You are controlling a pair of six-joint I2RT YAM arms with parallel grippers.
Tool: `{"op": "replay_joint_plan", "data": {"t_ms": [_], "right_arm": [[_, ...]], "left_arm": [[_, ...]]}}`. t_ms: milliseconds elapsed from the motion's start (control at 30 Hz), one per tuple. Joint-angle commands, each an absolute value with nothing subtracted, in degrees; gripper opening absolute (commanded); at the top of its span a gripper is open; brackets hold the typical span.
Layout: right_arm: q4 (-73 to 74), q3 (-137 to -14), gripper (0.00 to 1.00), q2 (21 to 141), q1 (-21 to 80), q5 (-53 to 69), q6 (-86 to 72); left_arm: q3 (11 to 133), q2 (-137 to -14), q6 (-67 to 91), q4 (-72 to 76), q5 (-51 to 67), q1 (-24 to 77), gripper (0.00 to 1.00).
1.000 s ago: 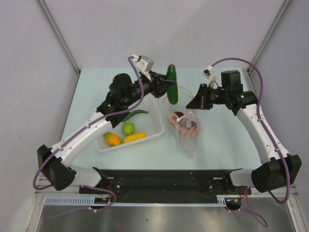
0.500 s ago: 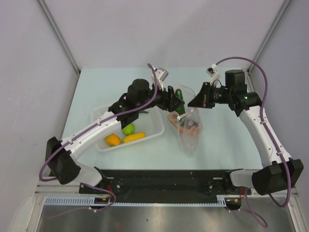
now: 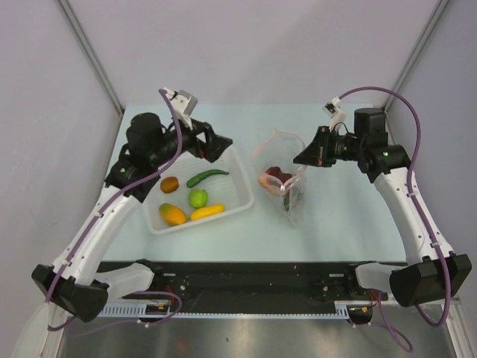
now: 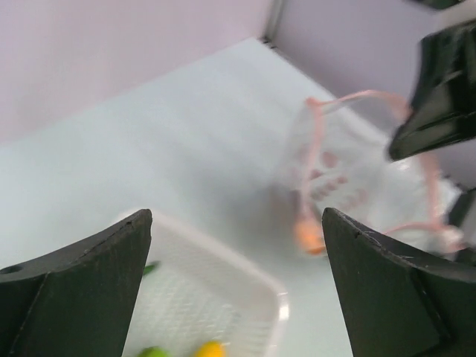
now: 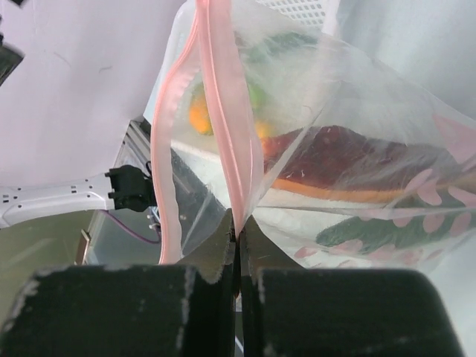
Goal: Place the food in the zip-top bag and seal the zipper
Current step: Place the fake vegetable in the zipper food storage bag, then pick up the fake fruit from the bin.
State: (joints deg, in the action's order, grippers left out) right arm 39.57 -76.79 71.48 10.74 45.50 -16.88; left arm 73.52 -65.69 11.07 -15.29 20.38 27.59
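The zip-top bag (image 3: 287,190) hangs with its mouth open upward. My right gripper (image 3: 299,159) is shut on the pink-red zipper (image 3: 282,134) at the mouth's right edge; in the right wrist view the gripper (image 5: 237,223) pinches the zipper (image 5: 223,89). Inside the bag lie a reddish-brown piece (image 5: 349,152), the orange carrot (image 5: 349,192) and the dark green cucumber (image 5: 372,232). My left gripper (image 3: 216,148) is open and empty over the far right corner of the white basket (image 3: 242,195). In the basket lie a green pepper (image 3: 207,177), a lime-green ball (image 3: 197,198), a yellow fruit (image 3: 206,212) and an orange fruit (image 3: 172,215).
A small brown-orange piece (image 3: 170,184) also lies in the basket. The left wrist view is blurred and shows the basket's corner (image 4: 260,290) below my open gripper (image 4: 236,223), with the bag (image 4: 349,163) beyond. Grey walls enclose the table on three sides.
My left gripper brought the cucumber to the bag's mouth, let it go into the bag, and drew back left over the basket. The right gripper kept its hold on the zipper.
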Motion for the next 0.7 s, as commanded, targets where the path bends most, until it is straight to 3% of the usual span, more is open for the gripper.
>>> {"op": "replay_joint_plan", "data": {"t_ms": [0,133,200,667], "right_arm": [[39.55,-76.82,0.00,69.43,10.55,45.70,-14.41],[40.16,-76.82,0.00,69.87,10.81,45.26,-13.97],[40.08,-76.90,0.00,69.87,10.72,45.00,-13.80],[40.08,-76.90,0.00,71.10,10.90,43.68,-12.92]], "left_arm": [[69.96,-65.74,-12.19,-24.85,29.88,21.37,1.00],[68.82,-69.78,-25.12,-33.99,33.66,16.53,1.00],[66.46,-71.45,-27.95,-33.32,29.72,16.09,1.00],[61.70,-90.08,-15.56,-31.82,15.91,14.50,1.00]]}}
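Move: The green apple in the white basket lies far below the left hand: some 34 cm down, about 11 cm to its left and 3 cm farther out. The green pepper lies about 8 cm beyond the apple and 3 cm right of it; the yellow squash about 6 cm nearer and 3 cm right of it; the mango about 6 cm nearer and 8 cm left of it. From the right hand, the apple is roughly 30 cm left, 3 cm ahead and 28 cm down. Still pinching the rim of the open bag, the right hand holds it up almost motionless while the left, empty and wide open, swings left away from the bag and then plunges about 27 cm into the space over the basket, ending some 10 cm farther left. Its wrist tips round about 45 degrees so the fingers point steeply down towards the green apple, without touching it. ##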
